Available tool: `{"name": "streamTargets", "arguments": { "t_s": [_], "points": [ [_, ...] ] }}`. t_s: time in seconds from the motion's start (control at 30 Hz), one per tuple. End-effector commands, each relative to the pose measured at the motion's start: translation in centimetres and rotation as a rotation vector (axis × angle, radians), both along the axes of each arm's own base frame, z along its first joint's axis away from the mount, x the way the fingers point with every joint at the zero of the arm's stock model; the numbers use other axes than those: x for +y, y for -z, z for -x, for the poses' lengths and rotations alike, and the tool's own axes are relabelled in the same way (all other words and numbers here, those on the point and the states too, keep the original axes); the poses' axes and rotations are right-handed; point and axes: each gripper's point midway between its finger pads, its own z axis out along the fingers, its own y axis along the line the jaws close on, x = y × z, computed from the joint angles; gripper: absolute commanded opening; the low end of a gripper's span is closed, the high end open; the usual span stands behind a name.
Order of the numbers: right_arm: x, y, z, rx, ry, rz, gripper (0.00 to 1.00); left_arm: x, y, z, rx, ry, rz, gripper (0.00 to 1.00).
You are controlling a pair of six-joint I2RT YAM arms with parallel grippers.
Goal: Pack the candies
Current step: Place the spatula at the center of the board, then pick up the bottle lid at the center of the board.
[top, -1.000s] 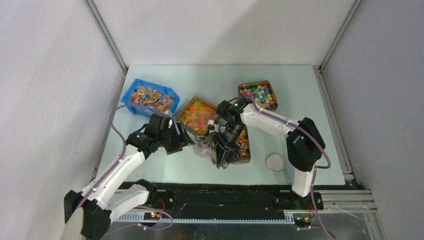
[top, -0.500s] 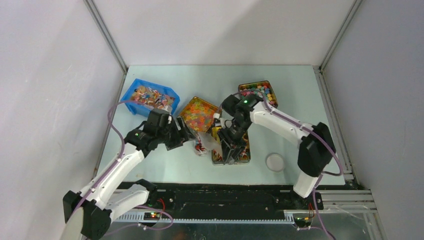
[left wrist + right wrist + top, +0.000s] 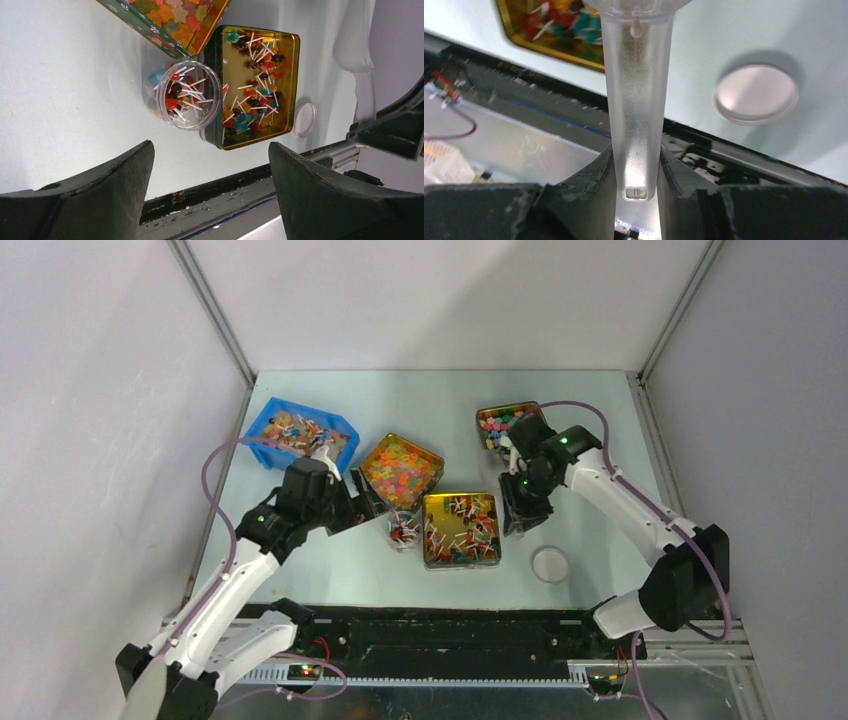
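The candies (image 3: 462, 530), small coloured heads on white sticks, lie in a gold tin (image 3: 494, 558) at the table's middle. More candies (image 3: 181, 95) fill a clear round cup (image 3: 402, 531) standing against the tin's left side. My left gripper (image 3: 366, 502) hangs open just left of the cup, apart from it; in the left wrist view the left gripper (image 3: 210, 146) holds nothing. My right gripper (image 3: 520, 512) is to the right of the tin. In the right wrist view the right gripper (image 3: 636, 167) is shut on the handle of a clear plastic scoop (image 3: 636, 95).
A round white lid (image 3: 550, 564) lies right of the gold tin, near the front edge. A blue bin (image 3: 343, 424) of sweets stands back left, a tin of star gummies (image 3: 400, 468) behind the cup, and a tin of coloured cubes (image 3: 496, 421) behind the right arm.
The right arm swung from over the gold tin to its right side, scoop still in its grip. The left gripper opened wider and drew back a little from the cup.
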Motion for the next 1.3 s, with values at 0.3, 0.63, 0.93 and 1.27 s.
{"name": "streamTargets", "arguments": {
  "t_s": [0.3, 0.63, 0.93, 1.27],
  "points": [
    [-12.6, 4.1, -3.3, -0.122, 0.558, 0.197, 0.0, -0.2, -0.7, -0.2, -0.062, 0.001, 0.044, 0.9],
    [-16.2, 8.5, -6.1, -0.054, 0.693, 0.276, 0.0, -0.2, -0.9, 0.4, -0.064, 0.005, 0.058, 0.9],
    [-15.9, 11.5, -6.8, 0.032, 0.645, 0.252, 0.35, 0.3, -1.6, 0.8, -0.075, 0.013, 0.03, 0.9],
    [-15.0, 9.1, -6.5, -0.014, 0.628, 0.182, 0.82, 0.4, -0.9, 1.0, -0.06, 0.022, 0.019, 0.9]
  ]
}}
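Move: The spatula is already in the right hand; the bare board it goes to lies about 16 cm right, 6 cm ahead and 12 cm below. The round lid sits about 10 cm right and 3 back, the lollipop tin 12 cm left and 5 ahead, and the round-candy tin 29 cm ahead, 2 right. From the left hand, that bare spot is roughly 46 cm right, about level, 15 cm lower. Right hand swings the spatula about 16 cm right, lowers it beyond the lid, opens and lets go. ##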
